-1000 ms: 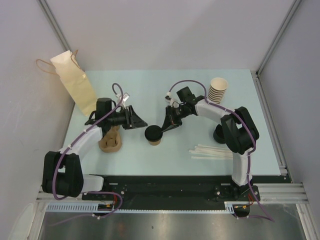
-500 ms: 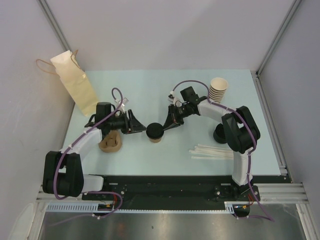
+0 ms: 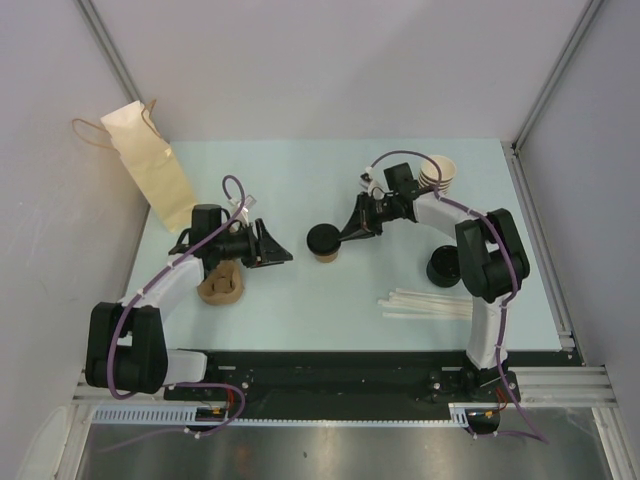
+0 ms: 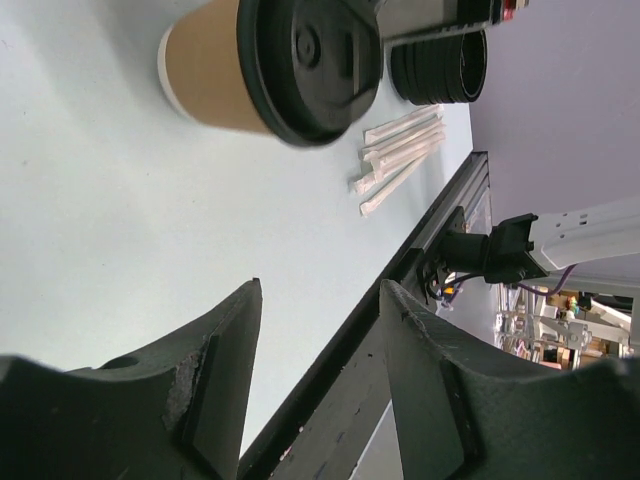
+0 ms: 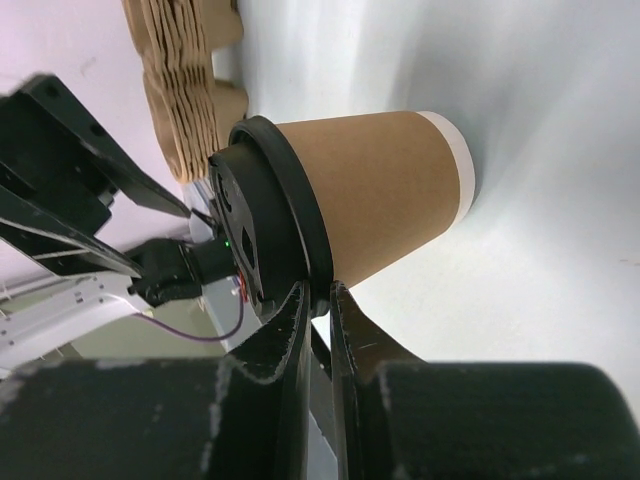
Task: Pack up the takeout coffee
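Note:
The takeout coffee (image 3: pixel 323 243) is a tan paper cup (image 5: pixel 380 200) with a black lid (image 4: pixel 310 60), near the middle of the table. My right gripper (image 3: pixel 341 237) is shut on the lid's rim, its fingertips (image 5: pixel 320 295) pinching the edge from the right, and the cup hangs tilted. My left gripper (image 3: pixel 280 253) is to the left of the cup, apart from it, pointing at it. It is open (image 4: pixel 320 290) with nothing between its fingers.
A tan paper bag (image 3: pixel 150 165) leans at the back left corner. Brown cup carriers (image 3: pixel 220 283) lie under the left arm. A stack of lidless cups (image 3: pixel 437 175) stands at the back right, with black lids (image 3: pixel 442 267) and wrapped straws (image 3: pixel 425 303) near the right arm.
The right gripper has carried the coffee to the right and toward the back, away from the left gripper. The left jaws have opened a little wider and shifted only slightly.

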Controlling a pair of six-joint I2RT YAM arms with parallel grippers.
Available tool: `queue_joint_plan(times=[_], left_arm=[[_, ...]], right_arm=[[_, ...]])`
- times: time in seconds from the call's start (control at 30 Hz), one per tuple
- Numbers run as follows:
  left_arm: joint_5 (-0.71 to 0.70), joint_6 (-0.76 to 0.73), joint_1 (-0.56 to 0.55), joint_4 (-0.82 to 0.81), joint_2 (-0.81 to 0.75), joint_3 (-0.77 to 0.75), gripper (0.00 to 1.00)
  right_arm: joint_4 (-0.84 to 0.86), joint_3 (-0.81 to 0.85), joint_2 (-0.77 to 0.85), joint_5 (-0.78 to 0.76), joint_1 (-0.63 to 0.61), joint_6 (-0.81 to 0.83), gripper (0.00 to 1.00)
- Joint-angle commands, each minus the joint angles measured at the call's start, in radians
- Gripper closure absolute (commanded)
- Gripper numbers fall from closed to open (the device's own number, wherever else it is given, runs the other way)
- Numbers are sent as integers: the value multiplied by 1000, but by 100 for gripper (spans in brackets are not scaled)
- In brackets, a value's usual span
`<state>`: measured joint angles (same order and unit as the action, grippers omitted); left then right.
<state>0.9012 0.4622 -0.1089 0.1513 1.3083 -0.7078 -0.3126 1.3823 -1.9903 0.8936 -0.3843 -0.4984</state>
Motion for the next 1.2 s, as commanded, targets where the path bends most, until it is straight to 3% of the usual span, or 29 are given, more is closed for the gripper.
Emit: queue_joint_plan(times=[0.0,0.37,0.63,0.8,0.83,0.93,1.17], left_arm=[[16,-3,9,-32,-6,-7,44],[30,-4,11,-39,-11,-2,44],[67,-36,44,7,-92,-99,41],[108,12,195,31,-141,-154,36],[113,15,243,37,-145,-174,28],[119,-36,314,114,-159,-217,20],[169,-103,462,217,-190,-209,16]], right_arm=[[83,24,19,1,27,-55,100],[32,35,41,57,25,-71,100],[143,31,41,103,-91,-161,100],[288,34,-5,126,-162,-291,100],[302,37,-21,128,-182,-304,100],[374,46,-42,131,-206,-344,100],[405,109,-120,127,-280,-371,100]])
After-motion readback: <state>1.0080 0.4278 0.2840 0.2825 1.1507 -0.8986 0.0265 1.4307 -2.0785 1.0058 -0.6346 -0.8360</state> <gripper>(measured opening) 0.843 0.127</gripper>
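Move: Some 27 cm to the right hand's left, about 3 cm back and 8 cm below it, lies the brown cup carrier; from the left hand it is about 13 cm left, 2 cm ahead and 10 cm down. The right fingers already pinch the lidded cup's rim, its middle 4 cm left of them, level fore-and-aft, and 4 cm lower. The straws lie about 20 cm right of the right hand and 12 cm back; the paper bag stands roughly 16 cm left of the carrier and 22 cm farther out. Keeping its pinch on the rim, the right hand drifts a further 2 cm forward and slightly right, then swings about 12 cm left and 7 cm back towards the carrier, rising some 3 cm, fingertips tilting up and turning counter-clockwise about 10 degrees each. The empty left hand then clears away up and left, roughly 10 cm each way and a little forward, turning counter-clockwise and opening wider. ##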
